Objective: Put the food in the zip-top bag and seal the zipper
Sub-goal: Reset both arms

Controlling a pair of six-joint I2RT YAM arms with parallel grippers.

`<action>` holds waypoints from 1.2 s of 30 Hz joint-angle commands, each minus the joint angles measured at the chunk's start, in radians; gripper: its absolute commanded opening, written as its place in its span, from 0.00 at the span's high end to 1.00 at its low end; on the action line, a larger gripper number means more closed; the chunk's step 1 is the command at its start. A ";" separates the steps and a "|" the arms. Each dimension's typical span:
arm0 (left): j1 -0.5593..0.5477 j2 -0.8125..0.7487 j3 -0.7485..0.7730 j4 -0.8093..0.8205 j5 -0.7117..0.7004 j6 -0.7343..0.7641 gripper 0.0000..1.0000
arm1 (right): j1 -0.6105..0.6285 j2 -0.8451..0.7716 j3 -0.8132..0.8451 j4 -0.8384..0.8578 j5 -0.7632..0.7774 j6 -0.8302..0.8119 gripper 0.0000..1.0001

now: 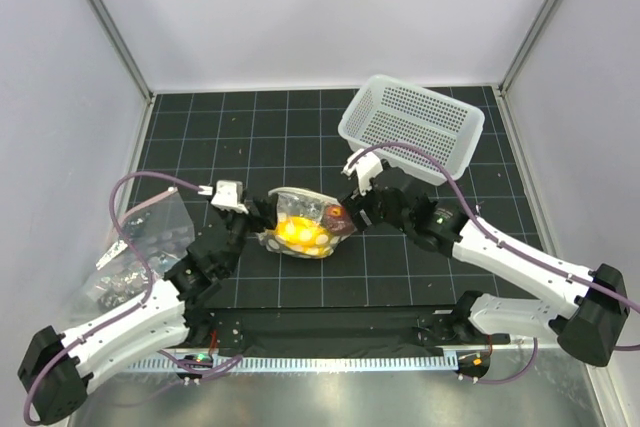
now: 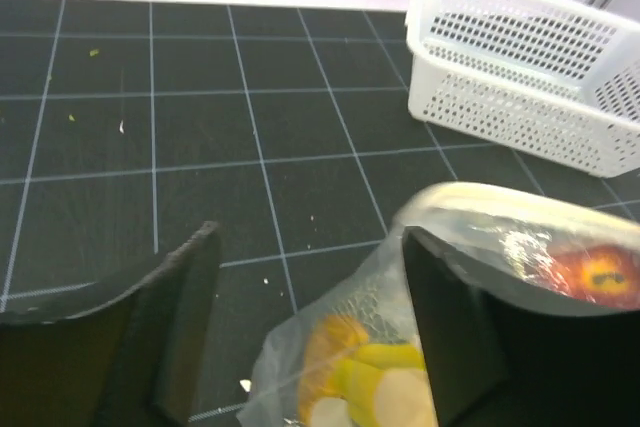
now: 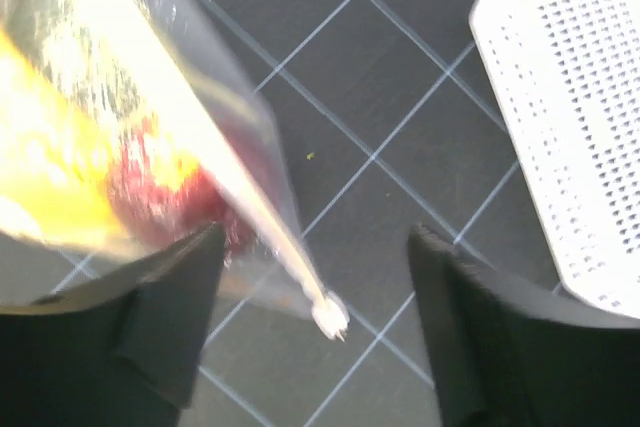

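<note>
The zip-top bag [image 1: 303, 223] lies in the middle of the mat with the food inside: yellow pieces [image 1: 298, 234] and a dark-red fruit [image 1: 337, 217]. My left gripper [image 1: 256, 213] is open at the bag's left end. In the left wrist view the clear plastic [image 2: 275, 372] and yellow food [image 2: 392, 379] lie between the fingers. My right gripper [image 1: 351, 209] is open at the bag's right end. In the right wrist view the pale zipper [image 3: 262, 217] runs diagonally down between the fingers, free of both, and the red fruit [image 3: 160, 192] shows behind it.
A white perforated basket [image 1: 412, 127] stands tilted at the back right, just beyond the right arm. A heap of clear plastic bags [image 1: 140, 247] lies at the left edge of the mat beside the left arm. Grey walls close in both sides.
</note>
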 commanded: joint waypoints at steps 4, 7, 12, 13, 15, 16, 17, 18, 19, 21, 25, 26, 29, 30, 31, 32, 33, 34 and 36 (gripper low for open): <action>0.002 -0.184 0.055 -0.039 -0.056 -0.055 0.06 | -0.001 -0.087 -0.012 0.190 0.199 0.248 0.00; 0.004 -0.292 0.049 -0.083 -0.121 -0.128 0.00 | -0.001 -0.104 -0.002 0.193 0.239 0.337 0.00; 0.004 -0.436 0.072 -0.253 -0.210 -0.256 0.00 | -0.001 -0.154 -0.068 0.300 0.366 0.400 0.00; 0.002 -0.459 0.098 -0.302 -0.236 -0.291 0.00 | 0.000 -0.164 -0.079 0.325 0.395 0.414 0.00; 0.004 -0.517 0.101 -0.367 -0.260 -0.302 0.00 | -0.001 -0.202 -0.105 0.351 0.435 0.440 0.00; 0.004 -0.583 0.082 -0.369 -0.270 -0.305 0.00 | -0.001 -0.214 -0.113 0.362 0.434 0.445 0.00; 0.004 -0.623 0.065 -0.369 -0.293 -0.320 0.00 | -0.001 -0.230 -0.120 0.372 0.434 0.454 0.00; 0.004 -0.660 0.046 -0.353 -0.306 -0.330 0.00 | -0.001 -0.260 -0.134 0.374 0.435 0.456 0.00; 0.002 -0.739 0.001 -0.338 -0.312 -0.333 0.00 | -0.001 -0.277 -0.139 0.374 0.448 0.456 0.00; 0.002 -0.711 -0.006 -0.321 -0.332 -0.337 0.00 | -0.001 -0.309 -0.177 0.417 0.466 0.444 0.00; 0.004 -0.606 0.031 -0.323 -0.304 -0.341 0.00 | -0.001 -0.400 -0.258 0.519 0.456 0.388 0.00; 0.004 -0.580 0.034 -0.320 -0.297 -0.341 0.00 | -0.001 -0.412 -0.269 0.527 0.449 0.382 0.00; 0.004 -0.559 0.046 -0.320 -0.280 -0.331 0.00 | -0.001 -0.435 -0.286 0.538 0.457 0.376 0.00; 0.002 -0.559 0.046 -0.320 -0.278 -0.328 0.00 | -0.001 -0.438 -0.289 0.537 0.463 0.377 0.00; 0.004 -0.559 0.046 -0.320 -0.280 -0.325 0.00 | -0.001 -0.440 -0.291 0.538 0.469 0.380 0.00; 0.002 -0.568 0.045 -0.320 -0.280 -0.325 0.00 | -0.001 -0.437 -0.289 0.540 0.480 0.384 0.00; 0.002 -0.574 0.040 -0.316 -0.278 -0.325 0.00 | -0.001 -0.434 -0.292 0.541 0.488 0.385 0.00; 0.002 -0.579 0.036 -0.313 -0.278 -0.324 0.00 | -0.001 -0.431 -0.292 0.549 0.491 0.388 0.00; 0.004 -0.597 0.025 -0.303 -0.278 -0.322 0.00 | -0.001 -0.417 -0.289 0.555 0.486 0.390 0.00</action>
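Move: The filled zip-top bag is between the two hands. Its middle lies about 9 cm to the left gripper's right, 3 cm back and some 6 cm lower; from the right gripper it is about 9 cm left, 3 cm back and 6 cm lower. The white basket sits roughly 20 cm ahead of the right gripper and 14 cm to its right. The empty bag is about 26 cm to the left gripper's left and 5 cm back. Spread both already part-open grippers fully and draw them apart from the filled bag. Lift the left about 10 cm while carrying it as far left and somewhat back, rolling its left side down some 30 degrees, then let it settle slightly down and right. Raise the right just as high and move it right, swinging its fingers clockwise and up out of their downward-left slant. ##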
